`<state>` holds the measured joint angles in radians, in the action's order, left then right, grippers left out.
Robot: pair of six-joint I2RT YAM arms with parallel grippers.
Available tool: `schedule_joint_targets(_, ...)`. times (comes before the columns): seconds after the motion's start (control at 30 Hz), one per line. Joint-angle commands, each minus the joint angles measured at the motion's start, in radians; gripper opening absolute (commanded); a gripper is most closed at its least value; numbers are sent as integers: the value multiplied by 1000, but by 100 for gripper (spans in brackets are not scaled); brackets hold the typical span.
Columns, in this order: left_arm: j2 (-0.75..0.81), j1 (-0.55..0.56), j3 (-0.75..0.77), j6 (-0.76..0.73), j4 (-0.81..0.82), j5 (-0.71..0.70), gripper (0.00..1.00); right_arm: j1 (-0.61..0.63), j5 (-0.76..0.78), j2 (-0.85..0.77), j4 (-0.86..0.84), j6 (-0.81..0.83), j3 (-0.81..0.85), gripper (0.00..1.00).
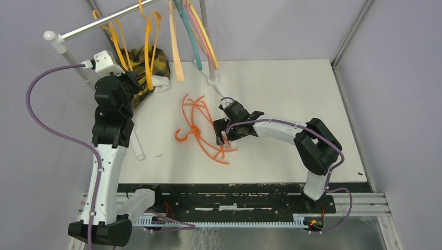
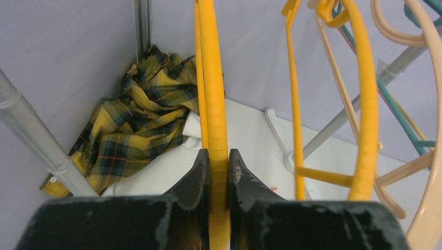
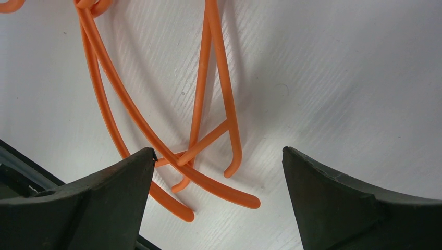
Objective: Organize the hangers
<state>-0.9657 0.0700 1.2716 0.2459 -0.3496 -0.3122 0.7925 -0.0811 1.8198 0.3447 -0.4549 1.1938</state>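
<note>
Orange hangers (image 1: 200,127) lie tangled on the white table; in the right wrist view their arm ends (image 3: 208,104) rest on the table between and just beyond my fingers. My right gripper (image 1: 221,130) (image 3: 218,150) hangs open just over them, holding nothing. My left gripper (image 1: 138,82) (image 2: 219,156) is shut on the arm of a yellow hanger (image 1: 150,57) (image 2: 215,94) at the rack rail (image 1: 104,23). More hangers hang from the rail: another yellow one (image 2: 365,104), a peach one (image 1: 177,57) (image 2: 427,156), and teal, pink and yellow ones (image 1: 198,36).
A yellow-black plaid cloth (image 1: 159,65) (image 2: 135,120) lies bunched in the back left corner, under the rail. The rack's upright pole (image 2: 31,135) stands at the left and its white foot (image 1: 216,83) rests on the table left of the orange hangers. Grey walls close in the back and sides.
</note>
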Motion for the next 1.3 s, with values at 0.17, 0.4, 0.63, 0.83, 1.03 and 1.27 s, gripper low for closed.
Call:
schedule_joint_targets(0.17,-1,9,-73,-93,282,-54,3,-7,-31,20,-26,-5,55,100)
schedule_joint_targets(0.4,-48,10,-66,-110,297,-82,3,-7,-47,32,-16,-6,68,100)
schedule_joint_targets(0.63,-91,12,-68,-102,264,-37,3,-10,-63,53,-23,-16,78,100)
schedule_joint_targets(0.83,-16,15,-203,-73,279,-32,3,-10,-81,65,-34,-20,79,100)
schedule_joint_targets(1.03,113,56,-289,-63,262,-40,3,-10,-103,81,-46,-25,82,100)
schedule_joint_targets(1.27,220,183,-279,-96,177,-90,3,-10,-126,97,-72,-51,81,100)
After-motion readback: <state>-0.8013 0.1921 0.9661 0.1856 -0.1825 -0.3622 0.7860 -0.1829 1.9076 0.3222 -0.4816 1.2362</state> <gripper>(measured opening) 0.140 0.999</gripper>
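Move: The left hand holds a yellow hanger by its lower end. The stretch of rail it is meant for is roughly 6 cm ahead and 22 cm above this hand. The nearest hung yellow hanger has its middle about 9 cm to the right, 6 cm ahead and 10 cm up; the peach hanger stands about 16 cm right, 11 cm ahead and 10 cm up. From the open right hand, the orange hangers' middle lies some 8 cm left, 5 cm ahead and 4 cm below. Still pinching the yellow hanger's lower end, the left hand pushes about 4 cm forward under the rail, then sinks to nearly 8 cm below its starting height while drawing back, and finally heads back and to the right, rising a little. The right hand, wide open, eases 2 cm left and slightly down over the orange hangers. ##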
